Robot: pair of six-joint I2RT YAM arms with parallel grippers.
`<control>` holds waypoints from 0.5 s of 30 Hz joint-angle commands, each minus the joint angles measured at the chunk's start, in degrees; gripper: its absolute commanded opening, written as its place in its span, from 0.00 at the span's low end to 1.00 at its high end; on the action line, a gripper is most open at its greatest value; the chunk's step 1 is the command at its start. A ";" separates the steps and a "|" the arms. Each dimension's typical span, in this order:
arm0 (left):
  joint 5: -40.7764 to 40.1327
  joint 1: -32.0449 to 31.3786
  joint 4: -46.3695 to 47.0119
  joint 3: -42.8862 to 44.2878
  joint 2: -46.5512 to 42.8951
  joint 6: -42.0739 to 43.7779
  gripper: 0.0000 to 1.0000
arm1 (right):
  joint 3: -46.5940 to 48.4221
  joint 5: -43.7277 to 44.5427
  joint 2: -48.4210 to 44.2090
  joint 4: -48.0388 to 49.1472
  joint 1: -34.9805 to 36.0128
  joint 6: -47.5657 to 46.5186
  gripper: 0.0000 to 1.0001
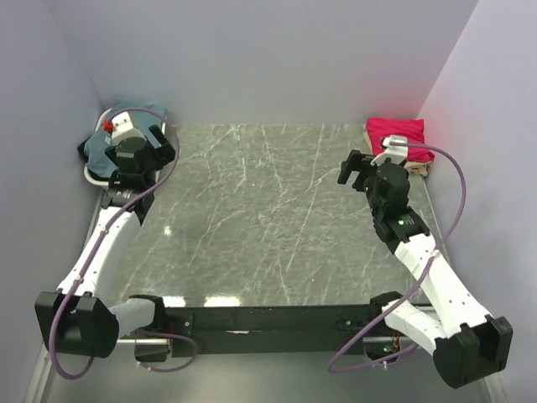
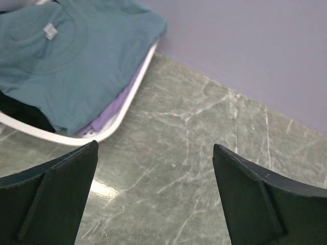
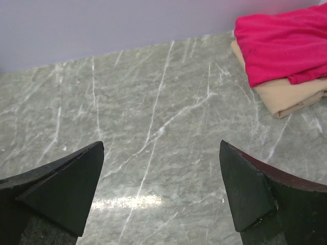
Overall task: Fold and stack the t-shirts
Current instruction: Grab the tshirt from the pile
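Observation:
A dusty teal-blue t-shirt [image 2: 66,56] lies on top of the clothes in a white basket [image 2: 130,97] at the far left corner; it also shows in the top view [image 1: 101,149]. A folded crimson-pink t-shirt [image 1: 394,131] lies on a folded pale beige t-shirt [image 1: 417,168] at the far right corner. Both show in the right wrist view, pink [image 3: 281,43] over beige [image 3: 286,97]. My left gripper [image 1: 162,144] [image 2: 156,153] is open and empty above the table just right of the basket. My right gripper [image 1: 357,168] [image 3: 161,153] is open and empty above the table, left of the stack.
The basket also holds a lilac cloth [image 2: 110,115] and something black [image 2: 20,109] under the teal shirt. Pale walls [image 1: 268,59] close in the grey marble table [image 1: 268,218] at the back and both sides.

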 commanded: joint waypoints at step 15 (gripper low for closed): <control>-6.02 10.97 -18.81 28.19 26.11 -3.45 0.99 | 15.78 -27.75 27.60 -7.96 -13.88 11.01 1.00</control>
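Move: The blue t-shirt, heaped in the white basket, lies about 14 cm ahead of the left hand, 13 cm to its left and 16 cm below. Black cloth shows in the basket about 9 cm left of the shirt's middle and 4 cm nearer; purple cloth peeks out about 8 cm right of it and 4 cm nearer. From the right hand, the blue t-shirt is some 75 cm left and 14 cm ahead. Forward and to the left goes the left hand, about 8 cm, gathering speed and late on sinking a little towards the blue t-shirt, its open fingers tipping down and swinging left by some 10 degrees each. The right hand drops about 11 cm towards bare table while reaching forward roughly half as far, tipping down about 25 degrees and rolling left side up, fingers also still wide open. ##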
